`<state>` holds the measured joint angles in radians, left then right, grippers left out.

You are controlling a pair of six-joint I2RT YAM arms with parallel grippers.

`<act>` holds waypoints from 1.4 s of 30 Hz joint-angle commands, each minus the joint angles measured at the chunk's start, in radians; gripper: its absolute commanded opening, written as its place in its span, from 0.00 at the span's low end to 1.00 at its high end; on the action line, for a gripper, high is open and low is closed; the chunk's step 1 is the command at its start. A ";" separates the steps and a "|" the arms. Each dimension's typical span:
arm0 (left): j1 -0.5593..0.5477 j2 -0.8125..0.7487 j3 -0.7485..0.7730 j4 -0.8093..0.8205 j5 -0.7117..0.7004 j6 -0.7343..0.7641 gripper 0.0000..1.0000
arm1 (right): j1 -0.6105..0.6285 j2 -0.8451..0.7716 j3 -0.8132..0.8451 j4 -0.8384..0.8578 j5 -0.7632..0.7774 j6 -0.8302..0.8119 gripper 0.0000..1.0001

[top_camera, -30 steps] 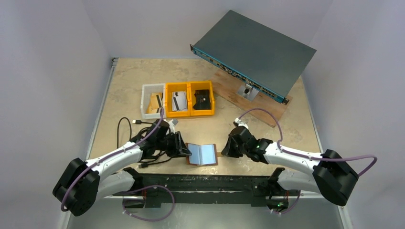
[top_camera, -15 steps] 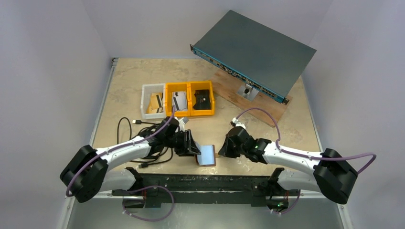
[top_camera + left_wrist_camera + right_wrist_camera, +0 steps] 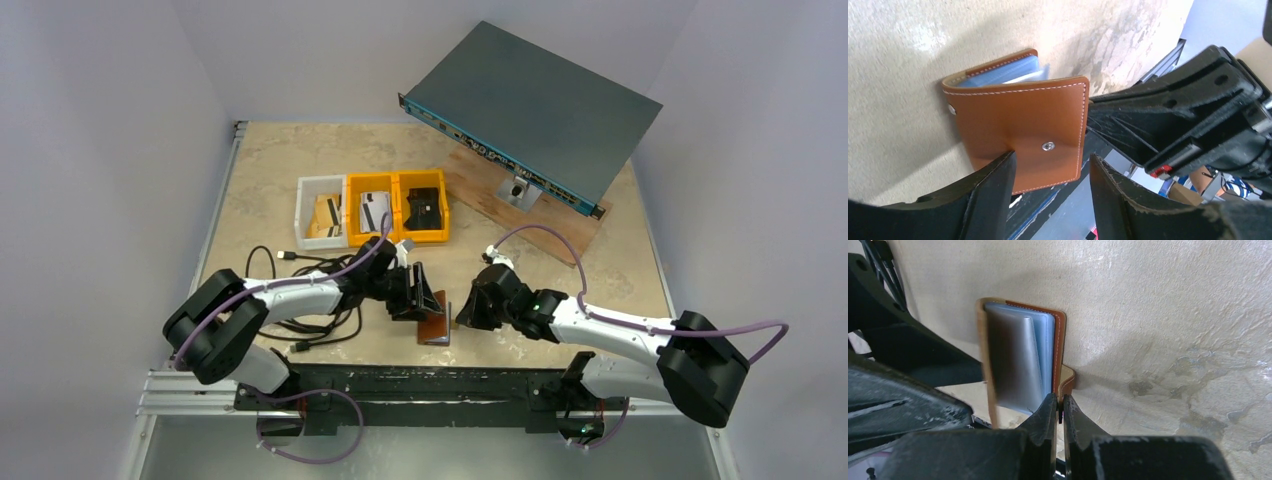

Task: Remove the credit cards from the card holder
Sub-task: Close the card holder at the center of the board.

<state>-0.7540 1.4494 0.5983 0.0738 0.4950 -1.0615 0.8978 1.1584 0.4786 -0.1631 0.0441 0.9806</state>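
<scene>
The brown card holder (image 3: pixel 433 327) lies near the table's front, folded almost shut. Its stitched outer cover with a metal snap (image 3: pixel 1023 125) faces my left gripper (image 3: pixel 1052 162). That gripper is open, one fingertip (image 3: pixel 1005 162) against the cover, gripping nothing. My right gripper (image 3: pixel 1059 405) is shut on the holder's brown edge, beside the silvery-blue pockets (image 3: pixel 1015 360). Whether the pockets hold cards I cannot tell. Tan credit cards (image 3: pixel 326 215) lie in the white bin (image 3: pixel 304 212). Grey striped cards (image 3: pixel 375 212) lie in a yellow bin (image 3: pixel 372 182).
A second yellow bin (image 3: pixel 424 180) holds a chunky black object (image 3: pixel 424 208). Black cables (image 3: pixel 285 285) lie under my left arm. A grey rack unit (image 3: pixel 535 105) leans on a wooden board (image 3: pixel 545 220) at the back right. The black frame rail (image 3: pixel 420 380) runs along the near edge.
My left gripper swept right, folding the holder's left flap over until the holder is nearly shut, and its jaws opened wider. The right gripper kept its hold and barely moved.
</scene>
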 commanded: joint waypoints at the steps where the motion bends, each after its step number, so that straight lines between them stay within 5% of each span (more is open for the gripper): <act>1: -0.007 0.060 0.042 0.060 -0.002 -0.028 0.55 | 0.006 -0.010 0.042 0.013 0.031 0.017 0.00; 13: -0.019 0.152 0.067 -0.026 -0.072 -0.043 0.55 | 0.007 -0.006 0.074 0.008 0.028 0.008 0.00; 25: -0.029 0.158 0.086 -0.071 -0.104 -0.015 0.00 | 0.034 0.131 0.127 0.108 -0.012 0.012 0.00; 31: -0.030 0.153 0.092 -0.123 -0.107 0.004 0.00 | 0.041 0.190 0.124 0.157 -0.036 0.037 0.03; 42: -0.030 0.120 0.088 -0.157 -0.127 0.042 0.00 | 0.041 0.227 0.144 0.157 -0.026 0.062 0.23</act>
<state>-0.7757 1.5948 0.6720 -0.0360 0.4072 -1.0660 0.9314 1.3693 0.5854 -0.0452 0.0227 1.0168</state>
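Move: The card holder, its left cover standing half folded, has its middle about 5 cm below the left hand and roughly 1 cm nearer the base and 1 cm to the right. From the right hand, that middle is some 5 cm left, 1 cm ahead and 2 cm down; the strap is already pinched in the right fingers, about 6 cm right of the left hand and 1 cm back. The yellow bin with the black things stands roughly 21 cm ahead of the left hand and 2 cm left. The left fingertips press the cover down onto the card holder, sinking about 4 cm and shutting on the way, then stay on it near the snap. The right hand, still pinching the strap, waits, lifts a little over 1 cm, then carries it about 4 cm left and back down over the cover beside them, where its fingers part slightly. ##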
